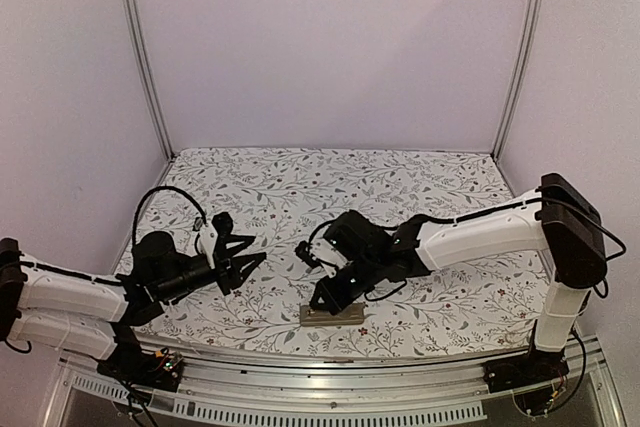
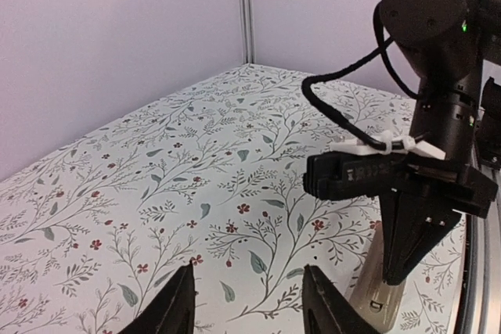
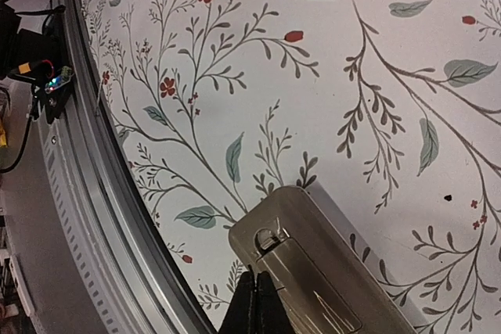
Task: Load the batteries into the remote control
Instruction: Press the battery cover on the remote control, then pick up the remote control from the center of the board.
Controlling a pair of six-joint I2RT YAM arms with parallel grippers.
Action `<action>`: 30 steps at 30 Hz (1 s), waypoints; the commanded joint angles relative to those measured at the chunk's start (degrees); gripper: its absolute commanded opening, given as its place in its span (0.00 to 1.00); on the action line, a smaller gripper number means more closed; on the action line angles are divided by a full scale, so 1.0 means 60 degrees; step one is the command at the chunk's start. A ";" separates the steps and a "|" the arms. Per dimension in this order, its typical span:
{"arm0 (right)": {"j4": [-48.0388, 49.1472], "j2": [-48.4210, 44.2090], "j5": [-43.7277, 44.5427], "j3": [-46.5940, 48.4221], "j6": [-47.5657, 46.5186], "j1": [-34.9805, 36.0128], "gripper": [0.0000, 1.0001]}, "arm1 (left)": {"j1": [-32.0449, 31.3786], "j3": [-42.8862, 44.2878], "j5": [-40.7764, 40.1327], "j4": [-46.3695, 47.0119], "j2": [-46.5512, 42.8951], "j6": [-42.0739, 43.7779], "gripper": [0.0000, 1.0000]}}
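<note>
The remote control (image 1: 334, 315) lies back-up near the table's front edge, a slim silver-tan bar. The right wrist view shows its battery cover (image 3: 329, 287) in place with a small latch notch at its end. My right gripper (image 1: 319, 304) points steeply down at it, shut, with its joined tips (image 3: 254, 278) on the cover's edge near the notch. In the left wrist view that gripper (image 2: 395, 278) stands on the remote control (image 2: 374, 299). My left gripper (image 1: 255, 250) hovers to the left of the remote, open and empty (image 2: 247, 267). No batteries are in view.
A floral cloth (image 1: 330, 187) covers the table. An aluminium rail (image 1: 300, 367) runs along the near edge, close to the remote (image 3: 86, 193). Metal posts (image 1: 145, 57) and pale walls enclose the back and sides. A black cable (image 2: 337, 111) loops off the right arm.
</note>
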 commanded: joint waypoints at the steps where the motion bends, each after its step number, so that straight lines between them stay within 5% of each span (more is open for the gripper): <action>1: 0.0037 0.0673 -0.0431 -0.0285 -0.0415 -0.0048 0.00 | 0.0163 -0.0209 -0.0950 0.0187 -0.0234 -0.0113 0.46; 10: -0.1238 0.0355 0.0062 0.0825 -0.1011 -0.0059 0.04 | 0.0156 0.0010 -0.0697 0.0151 -0.0070 -0.0102 0.46; 11: -0.1304 0.0220 0.0074 0.0970 -0.1180 -0.0062 0.13 | 0.0170 0.0006 -0.0759 0.0153 -0.0143 -0.0113 0.47; 13: -0.1132 -0.0200 0.0434 0.0934 -0.1559 -0.0051 0.48 | 0.0178 -0.0021 -0.0977 0.0144 -0.0421 -0.0113 0.50; 15: -0.0753 -0.0671 0.0864 0.0554 -0.2358 -0.0037 0.89 | 0.0178 -0.0068 -0.1267 0.0072 -0.0713 -0.0287 0.61; 16: -0.0639 -0.0747 0.1059 0.0392 -0.2755 -0.0034 0.98 | 0.0178 -0.0104 -0.1648 0.0062 -0.0862 -0.0393 0.67; 24: -0.1709 0.0962 0.2148 0.1254 -0.6994 0.0669 0.99 | 0.0331 -0.0321 -0.3557 -0.0747 -0.2096 -0.1150 0.80; 30: -0.2163 0.1901 0.2441 0.2026 -0.6897 0.0723 0.98 | 0.0441 -0.0612 -0.3519 -0.0952 -0.2644 -0.1170 0.80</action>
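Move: The remote control lies under the right hand's shut fingers, its middle about 4 cm below, 2 cm to the right and level fore and aft; the cover's latch is some 2 cm to the hand's left and 3 cm down. The table's front edge runs roughly 9 cm back; the left gripper hangs about 8 cm farther out, 14 cm left and 9 cm higher. From the left hand, the remote is about 8 cm back, 16 cm right and 13 cm below. Dip the shut right gripper about 3 cm towards the battery cover, then lift it about 7 cm, spreading the fingers wide on the way. Roll the wrist some 40 degrees, swinging counter-clockwise, and bring the open fingers back down to straddle the remote's left end. Meanwhile, after a brief pause, draw the left gripper away to the left, up and slightly forward, opening it further. ##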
